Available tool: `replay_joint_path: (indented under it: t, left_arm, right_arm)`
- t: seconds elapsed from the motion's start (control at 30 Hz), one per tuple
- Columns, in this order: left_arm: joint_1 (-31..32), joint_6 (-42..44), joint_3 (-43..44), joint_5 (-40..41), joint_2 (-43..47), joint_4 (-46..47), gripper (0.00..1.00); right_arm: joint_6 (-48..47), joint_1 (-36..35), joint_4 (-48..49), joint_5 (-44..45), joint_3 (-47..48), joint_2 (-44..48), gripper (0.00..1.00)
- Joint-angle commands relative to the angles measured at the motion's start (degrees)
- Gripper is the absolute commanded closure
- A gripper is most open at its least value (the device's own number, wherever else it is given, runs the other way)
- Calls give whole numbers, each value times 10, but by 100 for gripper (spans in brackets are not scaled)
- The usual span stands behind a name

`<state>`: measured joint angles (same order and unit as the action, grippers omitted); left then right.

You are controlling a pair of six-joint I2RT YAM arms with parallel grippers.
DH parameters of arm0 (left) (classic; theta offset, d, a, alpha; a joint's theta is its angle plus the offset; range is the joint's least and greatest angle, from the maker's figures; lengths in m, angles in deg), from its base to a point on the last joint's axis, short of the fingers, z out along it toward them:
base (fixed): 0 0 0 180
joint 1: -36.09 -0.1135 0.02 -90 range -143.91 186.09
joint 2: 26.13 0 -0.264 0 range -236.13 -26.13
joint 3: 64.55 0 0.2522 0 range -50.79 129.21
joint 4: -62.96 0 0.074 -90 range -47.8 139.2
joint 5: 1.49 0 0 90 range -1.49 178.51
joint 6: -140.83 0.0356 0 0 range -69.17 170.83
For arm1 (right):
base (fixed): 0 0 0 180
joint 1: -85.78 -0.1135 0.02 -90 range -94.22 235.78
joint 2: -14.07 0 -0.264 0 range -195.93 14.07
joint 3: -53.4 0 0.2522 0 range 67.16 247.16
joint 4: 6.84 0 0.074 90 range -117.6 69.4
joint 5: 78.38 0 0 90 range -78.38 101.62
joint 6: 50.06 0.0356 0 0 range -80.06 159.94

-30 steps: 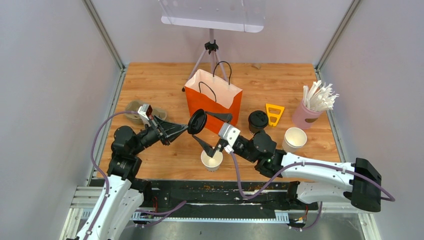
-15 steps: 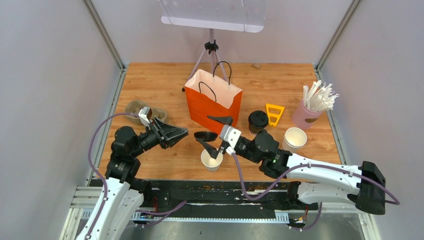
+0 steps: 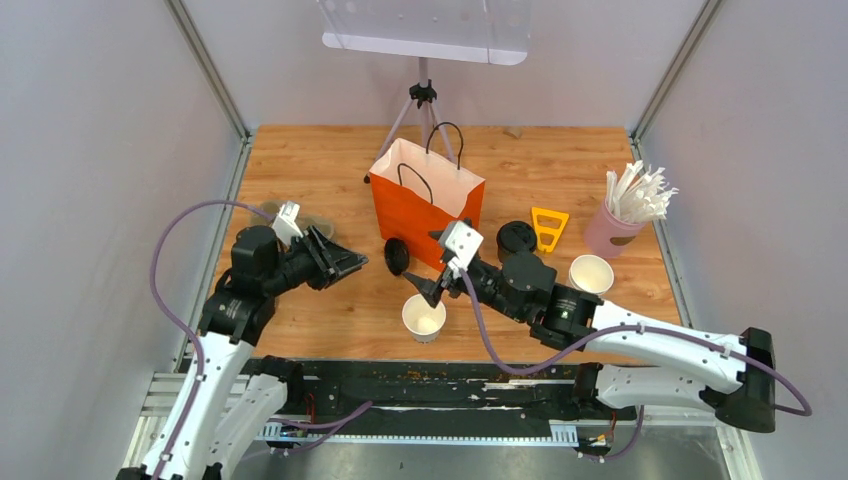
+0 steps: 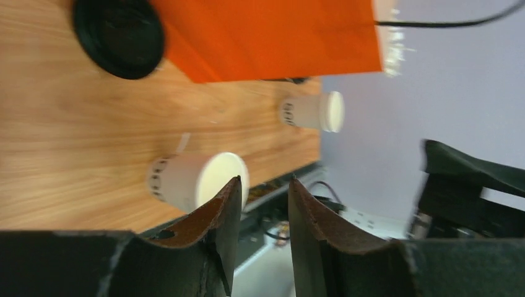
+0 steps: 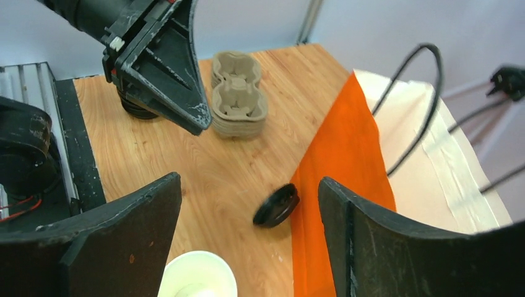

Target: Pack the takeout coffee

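One open white cup [image 3: 424,317] [image 5: 198,275] [image 4: 195,179] stands near the table's front. A loose black lid [image 3: 397,256] [image 5: 277,205] [image 4: 117,37] rests tilted against the foot of the orange paper bag [image 3: 427,205] [image 5: 340,179] [image 4: 272,37]. A second open cup [image 3: 590,275] [image 4: 312,111] and a lidded cup [image 3: 517,238] stand to the right. My left gripper [image 3: 355,262] [image 4: 263,185] is open and empty, left of the lid. My right gripper [image 3: 430,265] [image 5: 249,182] stands wide open above the front cup and lid, holding nothing.
A brown pulp tray [image 3: 312,226] [image 5: 238,93] lies behind the left arm. A yellow plastic piece [image 3: 548,228] and a pink cup of white straws [image 3: 622,222] sit at the right. A tripod [image 3: 423,100] stands behind the bag.
My left gripper opened and let go of the black lid, which fell to the table against the bag. The left arm moved down; the right gripper sank slightly toward the bag.
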<state>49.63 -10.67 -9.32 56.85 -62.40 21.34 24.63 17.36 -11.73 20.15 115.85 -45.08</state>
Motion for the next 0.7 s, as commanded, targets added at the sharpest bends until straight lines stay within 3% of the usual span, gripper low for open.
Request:
replay_joint_path:
  t: [0.0, 0.07, 0.27, 0.4, 0.67]
  left_arm:
    - [3, 206, 55, 142, -49, -162, 58]
    - [3, 212, 54, 169, -74, -146, 58]
    - [30, 180, -20, 198, -166, 19, 58]
    - [110, 202, 6, 307, -266, 20, 56]
    - [118, 208, 2, 393, -338, 93, 56]
  right_arm:
    - [102, 1, -174, 75, 61, 20, 19]
    - [120, 0, -202, 76, 62, 30, 20]
    - [140, 1, -193, 59, 37, 80, 20]
    - [133, 1, -210, 51, 47, 103, 20]
    - [138, 1, -227, 51, 53, 155, 21]
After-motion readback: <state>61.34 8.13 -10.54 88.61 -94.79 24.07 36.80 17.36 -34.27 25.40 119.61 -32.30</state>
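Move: The black lid is loose in the air close above the table, roughly 9 cm ahead of the left hand, 5 cm to its right and 18 cm below. From the left hand the open white cup stands some 11 cm right and 3 cm back, 20 cm down; the orange bag's middle is about 17 cm ahead and 12 cm right, 14 cm lower. From the empty right hand the lid lies about 9 cm ahead, 5 cm left and 22 cm below. Down towards the dropped lid goes the left hand, sinking about 18 cm and working some 6 cm forward, while its wrist rolls about 40 degrees so the part-open fingers point more steeply at the table; they touch nothing at the end. The right hand, wide open and empty, backs off about 7 cm to its right, away from the lid, tipping down slightly. ##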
